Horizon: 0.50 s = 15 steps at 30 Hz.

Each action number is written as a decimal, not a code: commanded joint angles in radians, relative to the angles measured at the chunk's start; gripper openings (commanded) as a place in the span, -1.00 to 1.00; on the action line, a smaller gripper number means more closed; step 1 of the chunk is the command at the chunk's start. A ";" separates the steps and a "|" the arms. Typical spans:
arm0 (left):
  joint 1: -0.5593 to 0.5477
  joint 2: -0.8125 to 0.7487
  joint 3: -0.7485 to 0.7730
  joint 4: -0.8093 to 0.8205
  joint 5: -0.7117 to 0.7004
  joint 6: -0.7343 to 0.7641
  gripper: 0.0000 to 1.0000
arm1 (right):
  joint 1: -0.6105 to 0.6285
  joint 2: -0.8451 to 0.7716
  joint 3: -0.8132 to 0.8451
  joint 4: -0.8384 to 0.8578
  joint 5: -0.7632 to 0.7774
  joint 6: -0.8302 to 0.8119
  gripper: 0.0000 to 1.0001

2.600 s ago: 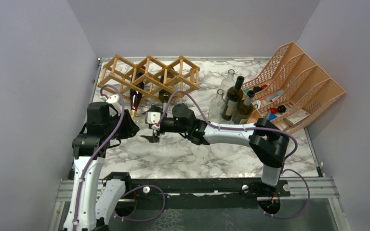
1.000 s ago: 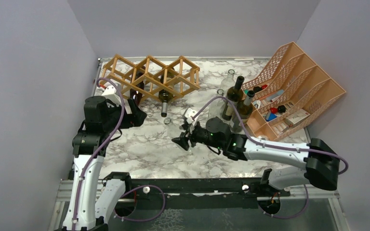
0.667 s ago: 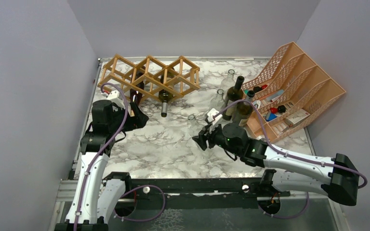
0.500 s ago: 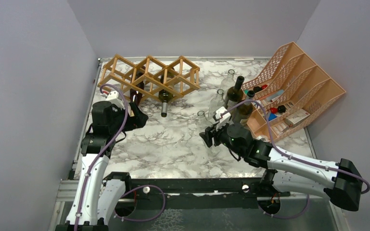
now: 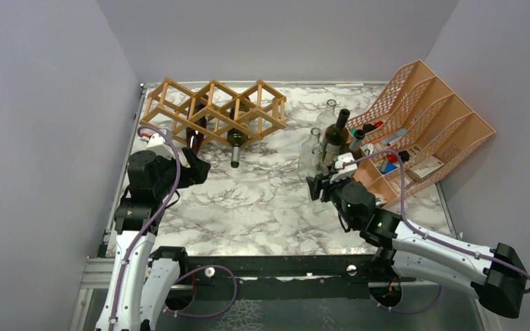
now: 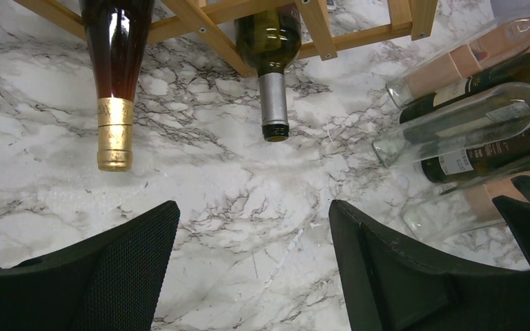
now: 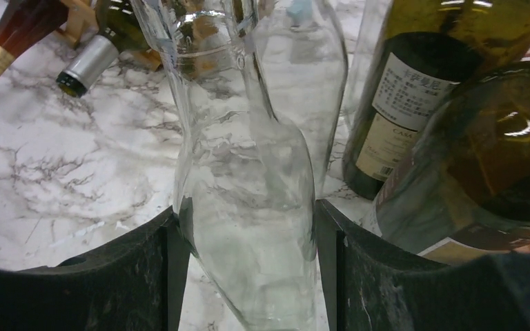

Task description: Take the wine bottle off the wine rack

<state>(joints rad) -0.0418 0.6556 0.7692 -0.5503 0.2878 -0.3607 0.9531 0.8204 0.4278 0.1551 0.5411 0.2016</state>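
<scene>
The light wooden wine rack (image 5: 210,110) stands at the back left. A red-brown bottle with gold foil (image 5: 194,141) and a green bottle with a silver cap (image 5: 234,148) lie in it, necks toward me; both show in the left wrist view (image 6: 115,131) (image 6: 272,103). My left gripper (image 5: 197,165) is open and empty, just in front of the rack (image 6: 255,262). My right gripper (image 5: 324,185) is shut on a clear glass bottle (image 7: 248,207), which stands upright beside the bottles at the right.
A peach mesh file organizer (image 5: 428,124) with small items stands at the back right. Two dark bottles (image 5: 335,141) (image 5: 350,155) and two more clear bottles (image 5: 328,110) stand in front of it, close to my right gripper. Grey walls enclose the marble table (image 5: 248,207).
My right arm has swung from in front of the rack to the bottle group at the right, carrying the clear bottle. My left gripper has stayed near the rack.
</scene>
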 commanded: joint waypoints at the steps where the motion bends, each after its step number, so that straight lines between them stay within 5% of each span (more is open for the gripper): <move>1: -0.005 -0.022 -0.011 0.040 -0.023 -0.011 0.69 | -0.012 -0.018 -0.041 0.264 0.119 -0.043 -0.39; 15: -0.003 -0.031 -0.016 0.045 -0.015 -0.009 0.69 | -0.113 0.088 -0.144 0.693 0.115 -0.090 -0.40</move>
<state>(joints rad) -0.0418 0.6357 0.7658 -0.5392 0.2832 -0.3634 0.8558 0.8940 0.2935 0.6483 0.6380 0.1143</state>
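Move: The right hand already holds a clear glass bottle, its neck leaning forward. The free spot for it lies about 5 cm ahead, 4 cm right and 12 cm below. Around that spot, roughly level with the hand, stand another clear bottle, 9 cm ahead, a labelled wine bottle, 12 cm ahead and 6 cm right, and a nearer wine bottle, 7 cm ahead and 10 cm right. From the left hand the spot is some 37 cm right, about level fore and aft, and 15 cm down. Keep the right fingers closed on the clear bottle and carry it forward and to the right, about 5 cm in all, towards the two wine bottles, lifting some 2 cm on the way. Meanwhile tip the fingers up about 12 degrees until they point nearly level, and swing the hand clockwise by about as much, so the bottle comes upright. ##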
